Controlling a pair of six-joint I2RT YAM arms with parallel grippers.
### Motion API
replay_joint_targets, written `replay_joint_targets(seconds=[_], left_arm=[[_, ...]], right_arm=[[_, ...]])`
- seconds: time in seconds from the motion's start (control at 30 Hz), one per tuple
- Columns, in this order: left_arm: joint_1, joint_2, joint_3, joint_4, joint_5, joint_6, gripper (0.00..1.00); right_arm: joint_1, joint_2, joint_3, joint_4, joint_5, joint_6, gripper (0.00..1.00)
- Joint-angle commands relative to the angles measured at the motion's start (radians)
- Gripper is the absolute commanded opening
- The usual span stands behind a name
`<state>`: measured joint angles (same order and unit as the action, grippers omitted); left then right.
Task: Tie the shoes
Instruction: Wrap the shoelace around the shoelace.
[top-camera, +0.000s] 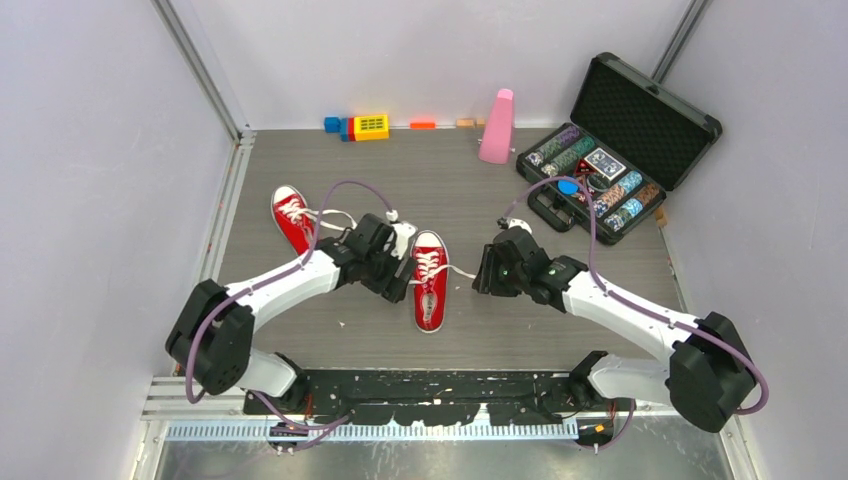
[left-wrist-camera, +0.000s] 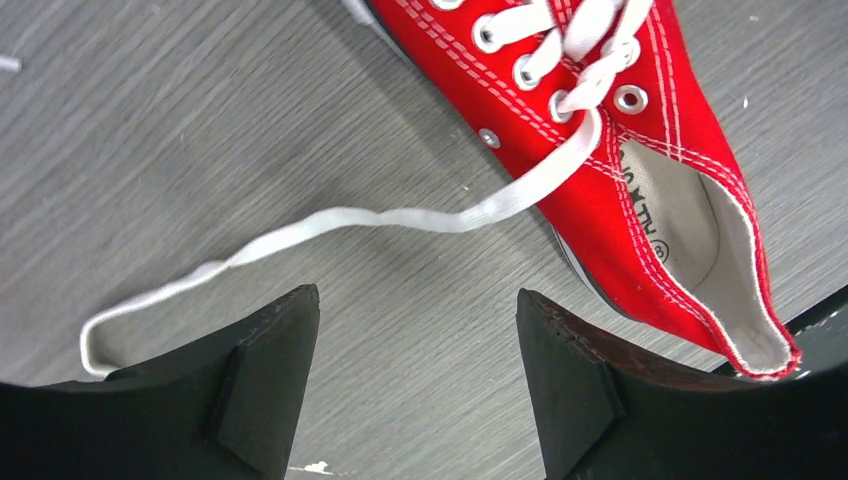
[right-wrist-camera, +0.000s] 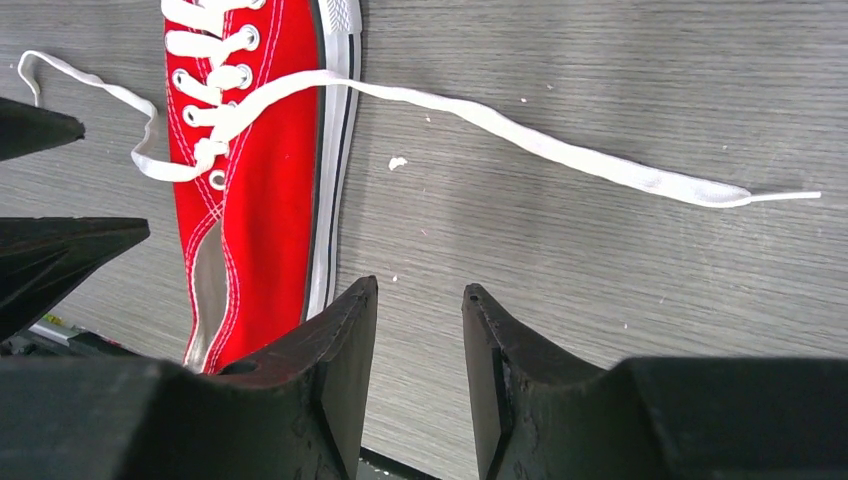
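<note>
Two red shoes lie on the grey table. One shoe (top-camera: 293, 218) rests at the back left. The other shoe (top-camera: 430, 280) lies in the middle between both arms, its white laces untied. My left gripper (top-camera: 398, 274) hovers just left of this shoe (left-wrist-camera: 600, 130), open and empty (left-wrist-camera: 416, 293). One lace (left-wrist-camera: 400, 216) trails across the table to beside the left finger (left-wrist-camera: 270, 370). My right gripper (top-camera: 484, 272) sits just right of the shoe (right-wrist-camera: 260, 190), open with nothing between its fingers (right-wrist-camera: 420, 286). The other lace (right-wrist-camera: 560, 150) stretches out flat to the right.
An open black case (top-camera: 640, 110) of poker chips sits at the back right. A pink metronome (top-camera: 497, 127) and coloured toy blocks (top-camera: 362, 126) stand along the back wall. Metal frame rails (top-camera: 232, 190) border the table's left side.
</note>
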<state>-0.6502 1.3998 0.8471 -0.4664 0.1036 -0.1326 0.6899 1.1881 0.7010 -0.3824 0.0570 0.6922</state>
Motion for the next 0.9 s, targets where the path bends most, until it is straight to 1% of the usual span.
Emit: replay_joint_targets(seconds=[0.0, 0.07, 0.17, 0.33, 0.5, 0.7, 0.77, 0.87], left_arm=[[0.002, 0.042, 0.058, 0.009, 0.042, 0.171, 0.74], [0.002, 0.087, 0.082, -0.002, 0.023, 0.195, 0.74], [0.002, 0.146, 0.119, -0.012, 0.011, 0.203, 0.70], [0.002, 0.182, 0.118, 0.043, 0.000, 0.213, 0.68], [0.002, 0.212, 0.110, 0.089, -0.012, 0.219, 0.60], [0.001, 0.239, 0.129, 0.071, 0.003, 0.223, 0.59], [0.001, 0.252, 0.139, 0.054, 0.006, 0.220, 0.47], [0.001, 0.269, 0.149, 0.037, 0.010, 0.214, 0.17]], right_arm=[[0.005, -0.048, 0.000, -0.015, -0.009, -0.020, 0.43], [0.004, -0.046, 0.001, -0.018, -0.012, -0.021, 0.43], [0.004, -0.032, -0.003, -0.005, -0.030, -0.019, 0.43], [0.005, -0.029, -0.009, 0.017, -0.040, -0.010, 0.43], [0.004, -0.038, -0.016, 0.028, -0.040, -0.010, 0.43], [0.005, -0.029, -0.019, 0.040, -0.042, -0.013, 0.41], [0.004, -0.027, -0.015, 0.038, -0.042, -0.015, 0.40], [0.005, -0.028, -0.010, 0.037, -0.042, -0.016, 0.36]])
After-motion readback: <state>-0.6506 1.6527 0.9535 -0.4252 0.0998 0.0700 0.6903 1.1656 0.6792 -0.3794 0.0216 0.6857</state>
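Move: The near red shoe's left-hand lace lies flat on the table, and the stretch to be gripped is roughly 3 cm ahead of the left hand, 1 cm to its right and 5 cm below. The near red shoe's middle is about 2 cm ahead, 7 cm to the right and 4 cm down from the left hand. That shoe's other lace crosses to its far side, its middle about 4 cm ahead and 12 cm right of the left hand. From the right hand, the left-hand lace stretch is some 15 cm to the left, 2 cm ahead and 7 cm lower. Down about 4 cm and forward some 3 cm, the left hand sinks to the lace lying beside the near shoe, turning about 10 degrees clockwise early on. The wide-open fingers narrow gradually on the way down, then close quickly at the bottom to pinch the lace a few centimetres from the shoe's left edge. ##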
